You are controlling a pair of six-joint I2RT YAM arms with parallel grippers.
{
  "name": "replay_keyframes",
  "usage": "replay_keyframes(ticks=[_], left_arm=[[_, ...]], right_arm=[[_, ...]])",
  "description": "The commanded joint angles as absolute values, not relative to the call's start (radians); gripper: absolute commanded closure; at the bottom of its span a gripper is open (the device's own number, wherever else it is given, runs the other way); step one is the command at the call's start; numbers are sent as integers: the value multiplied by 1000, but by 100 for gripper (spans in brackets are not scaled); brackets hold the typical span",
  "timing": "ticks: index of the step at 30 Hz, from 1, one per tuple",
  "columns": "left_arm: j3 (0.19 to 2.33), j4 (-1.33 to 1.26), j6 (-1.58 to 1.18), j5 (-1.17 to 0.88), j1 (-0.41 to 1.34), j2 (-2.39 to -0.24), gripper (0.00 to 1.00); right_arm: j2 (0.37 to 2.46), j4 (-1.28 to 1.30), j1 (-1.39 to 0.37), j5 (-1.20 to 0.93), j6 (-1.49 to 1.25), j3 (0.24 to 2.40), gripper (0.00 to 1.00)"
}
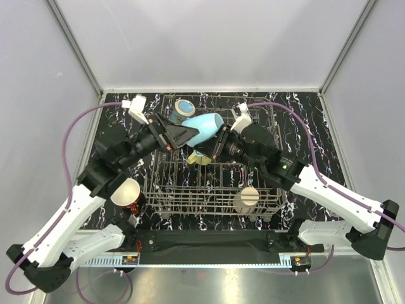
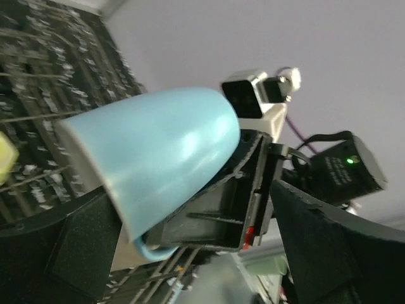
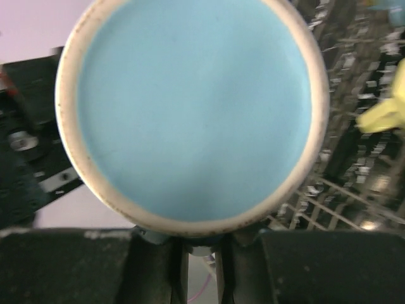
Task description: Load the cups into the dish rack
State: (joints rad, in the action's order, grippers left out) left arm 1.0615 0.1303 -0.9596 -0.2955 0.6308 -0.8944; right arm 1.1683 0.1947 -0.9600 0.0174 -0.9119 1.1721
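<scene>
A light blue cup [image 1: 205, 128] hangs on its side above the dish rack [image 1: 209, 190], between both grippers. My right gripper [image 1: 218, 144] is shut on its handle at the base end. In the right wrist view the cup's base [image 3: 190, 107] faces the camera, with the gripper [image 3: 202, 250] closed narrowly on the handle below it. My left gripper [image 1: 183, 134] stands open around the cup's mouth end. Its wide fingers [image 2: 82, 247] flank the blue cup [image 2: 158, 145] in the left wrist view. A yellow-green cup [image 1: 201, 156] sits in the rack just below.
A cream cup [image 1: 247, 198] stands in the rack's near right corner. Another round cup [image 1: 185, 109] lies at the rack's far end. A red cup with a cream inside [image 1: 126, 193] rests on the dark marbled table [image 1: 114, 126], left of the rack.
</scene>
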Motion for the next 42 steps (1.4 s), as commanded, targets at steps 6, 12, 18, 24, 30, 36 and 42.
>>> replay_keyframes(ticks=[6,12,18,24,30,36,42], left_arm=[[1227,429,-602,224,630,-709,1],[1261,543,-523,270,632,-719,1],[1201,590,-468,244,632,-715,1],[1232,640,-453,230,630,-758,1],[1239,606,-465,183,630,-787,1],[1233,594,-482,176,630,-781,1],[1238,598,-463,183,630,-784,1]], right_arm=[[1259,515,-760,203,-716,1388,100],[1413,681,-606,305,-537,1538,100],[1587,735,-529,388,-370,1644,100],[1693,723,-488,410,-288,1689,100],[1718,672,-466,387,-256,1680,100],[1758,663,-431,337,-236,1697,100],[1793,638,-405,307,-212,1707,100]])
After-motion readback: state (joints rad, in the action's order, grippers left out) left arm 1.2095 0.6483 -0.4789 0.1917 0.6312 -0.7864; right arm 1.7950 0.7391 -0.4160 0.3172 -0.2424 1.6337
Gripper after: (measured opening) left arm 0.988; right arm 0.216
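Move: The free spot at the back right of the rack is some 24 cm ahead of my right hand, 21 cm to its right and 23 cm lower; that hand already holds the light-blue mug. The yellow mug sits about 7 cm ahead, 2 cm left and 25 cm below it; the butterfly mug is 23 cm ahead, 10 cm left and 23 cm down. From my open left hand, the spot lies about 24 cm ahead, 34 cm right and 28 cm below. My right hand keeps its pinch on the light-blue mug's handle and swings it forward, right and down, about 22, 21 and 17 cm, towards the back right of the rack, while the wrist rolls some 60 degrees to bring the fingers down from sideways. My left hand, fingers staying wide open, backs off leftward from the mug, rising at first and then sinking. ##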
